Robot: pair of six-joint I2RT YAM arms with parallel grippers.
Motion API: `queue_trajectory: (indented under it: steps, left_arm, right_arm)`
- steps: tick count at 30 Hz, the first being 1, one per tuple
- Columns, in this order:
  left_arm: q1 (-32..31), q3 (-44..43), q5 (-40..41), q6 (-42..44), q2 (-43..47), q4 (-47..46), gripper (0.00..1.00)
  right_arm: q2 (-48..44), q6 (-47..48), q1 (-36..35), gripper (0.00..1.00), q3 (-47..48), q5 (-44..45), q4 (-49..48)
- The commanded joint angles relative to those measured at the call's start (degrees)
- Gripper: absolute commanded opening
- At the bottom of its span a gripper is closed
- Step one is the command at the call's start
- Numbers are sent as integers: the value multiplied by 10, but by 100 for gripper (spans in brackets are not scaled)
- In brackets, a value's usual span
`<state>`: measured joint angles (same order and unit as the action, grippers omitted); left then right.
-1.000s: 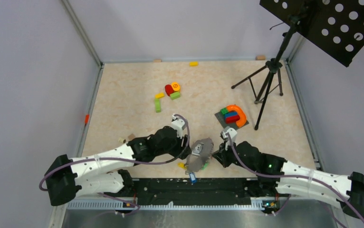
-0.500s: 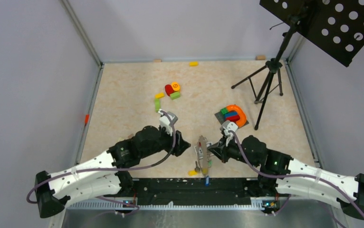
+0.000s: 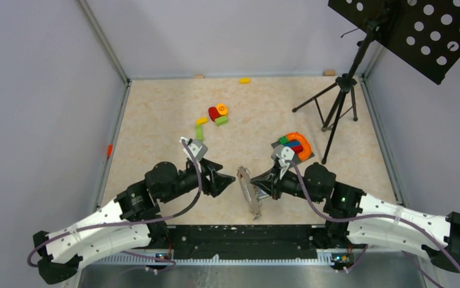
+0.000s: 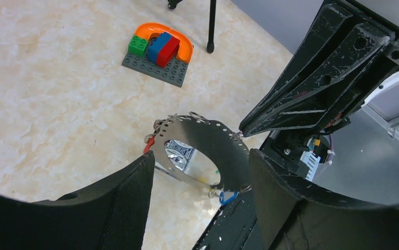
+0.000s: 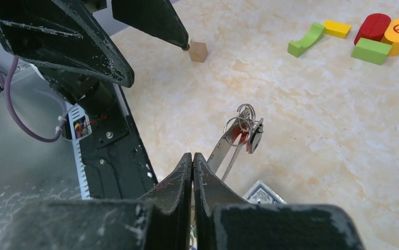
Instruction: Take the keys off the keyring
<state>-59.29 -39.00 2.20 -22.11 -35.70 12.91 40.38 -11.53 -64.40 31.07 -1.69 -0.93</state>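
The keyring (image 4: 208, 136) is a wide flat grey metal loop held up off the table, edge-on in the top view (image 3: 250, 193). My right gripper (image 5: 192, 156) is shut on its rim (image 3: 260, 182). Keys hang from the loop: one with a red tag (image 4: 149, 146) at its far side, also seen in the right wrist view (image 5: 247, 133), and one with a blue tag (image 4: 227, 197) at its low end. My left gripper (image 3: 226, 178) stands open just left of the loop, not touching it. The loop shows between its fingers (image 4: 201, 156).
A playing-card box (image 5: 262, 192) lies on the table under the loop. A grey baseplate (image 3: 283, 151) with an orange arch and blocks sits behind my right arm, beside a tripod stand (image 3: 335, 114). Loose blocks (image 3: 218, 114) lie mid-table, and a wooden cube (image 5: 198, 51) near my left gripper.
My left arm has risen, staying just left of the keyring, and its jaws have widened slightly. My right gripper has lifted the keyring and turned it edge-on.
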Motion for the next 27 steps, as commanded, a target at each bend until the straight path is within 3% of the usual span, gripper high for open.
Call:
queue_trajectory:
  steps: [1,8,18,27]
  left_arm:
    - [2,-7,-9,16,7,-23,68]
    - [1,47,-94,72,37,-86,65]
    - [2,183,-248,207,155,-311,54]
    - [2,178,-312,254,97,-377,37]
  right_arm:
    - [13,4,-7,0,39,-4,-58]
    - [15,-6,-6,0,46,-20,-66]
    - [19,10,-7,0,89,-73,-32]
    - [37,18,-7,0,118,-114,-25]
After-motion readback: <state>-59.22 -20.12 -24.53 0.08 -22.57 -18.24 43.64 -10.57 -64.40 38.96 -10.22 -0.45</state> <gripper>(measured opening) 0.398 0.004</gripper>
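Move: The left hand, open and empty, has the small ring pinched in the right fingertips about 8 cm to its right, 3 cm back and 3 cm lower. The keyring's far key cluster lies roughly 5 cm to its right, level ahead and 4 cm below; its near end with the blue key is some 9 cm right, 12 cm back and 11 cm down. From the right hand, the small ring sits right at the fingertips, 1 cm below. Turning some 45 degrees towards the small ring, the left hand draws back 7 cm, narrowing; right lifts keyring 5 cm. ##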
